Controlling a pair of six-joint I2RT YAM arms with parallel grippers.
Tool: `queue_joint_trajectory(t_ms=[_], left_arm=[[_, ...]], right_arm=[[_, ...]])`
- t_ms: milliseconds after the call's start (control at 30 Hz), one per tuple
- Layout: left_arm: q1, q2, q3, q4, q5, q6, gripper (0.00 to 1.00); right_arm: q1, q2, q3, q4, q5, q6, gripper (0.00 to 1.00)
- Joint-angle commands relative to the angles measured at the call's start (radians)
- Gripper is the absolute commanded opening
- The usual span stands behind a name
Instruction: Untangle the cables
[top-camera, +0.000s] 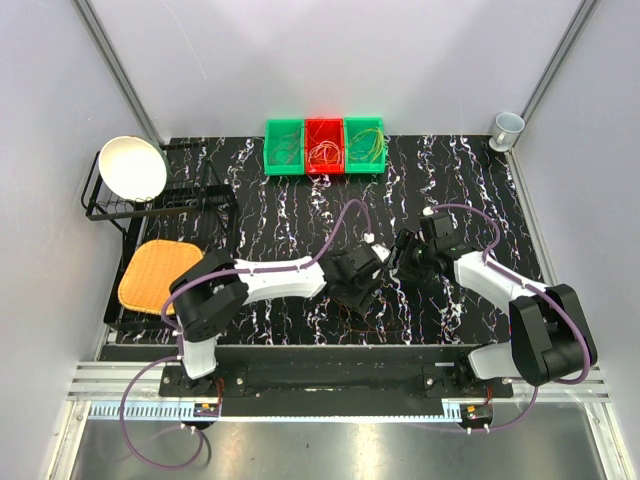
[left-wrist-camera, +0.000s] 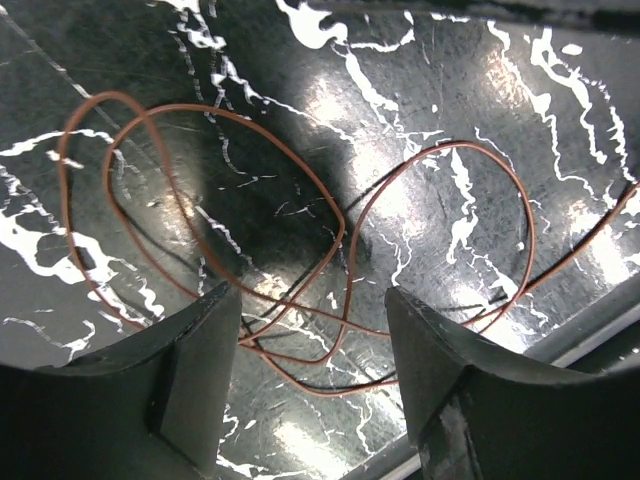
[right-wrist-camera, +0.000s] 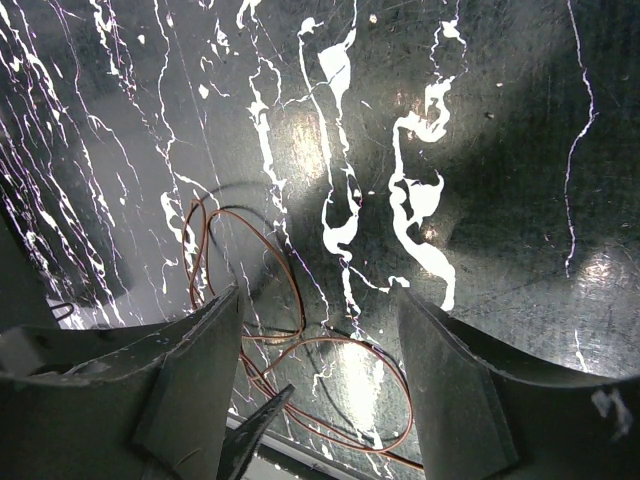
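A thin orange-red cable (left-wrist-camera: 343, 232) lies in loose overlapping loops on the black marbled mat, near its front edge. In the top view it shows only as a faint red line (top-camera: 392, 322). My left gripper (left-wrist-camera: 315, 300) hangs open just above the loops, and nothing is pinched between its fingers. My right gripper (right-wrist-camera: 318, 300) is open too and holds nothing, with the same cable (right-wrist-camera: 300, 300) curling under and past its left finger. In the top view the two grippers (top-camera: 358, 285) (top-camera: 405, 255) face each other at mid-table. More cables fill three bins at the back.
Two green bins (top-camera: 285, 147) (top-camera: 365, 145) flank a red bin (top-camera: 325, 147) at the mat's far edge. A white bowl (top-camera: 133, 167) sits on a black wire rack at far left, with an orange pad (top-camera: 155, 273) in front of it. A cup (top-camera: 507, 127) stands at far right.
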Motion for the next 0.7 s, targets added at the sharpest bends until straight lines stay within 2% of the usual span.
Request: queue_joint_trajectory(t_ms=[0,100,267,600,667], left_arm=[[-0.023,0.022,0.054,0.005,-0.048,0.028,0.62],[-0.027,0.040,0.062,-0.002,-0.057,0.029,0.57],[-0.033,0.054,0.061,-0.013,-0.069,0.026,0.38],[-0.037,0.068,0.016,-0.005,-0.081,0.021,0.18],[-0.037,0.068,0.010,0.001,-0.083,0.024,0.10]], right_arm=[[0.006,-0.005,0.033,-0.003,0.004,-0.018,0.68],[0.006,0.001,0.031,-0.002,0.003,-0.019,0.68],[0.007,0.010,0.033,0.003,0.003,-0.019,0.68],[0.006,0.027,0.036,0.010,0.001,-0.019,0.68],[0.006,0.027,0.037,0.013,-0.002,-0.019,0.68]])
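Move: The crossing of the brown cable lies almost straight under the left hand, about 2 cm below its open fingertips. One loop of the cable spreads about 5 cm ahead of the left hand and 1 cm to its left, another sits level with it some 5 cm to the right, and the table's front edge is about 8 cm back. From the right hand, the crossing is roughly 9 cm back, 8 cm left and 4 cm down. Down about 1.5 cm onto the brown cable's crossing goes the left hand, hardly shifting sideways and tilting only slightly, while its fingers close from well open to nearly shut. The tips gather the crossing strands between them close to the table top and begin to pinch them. ##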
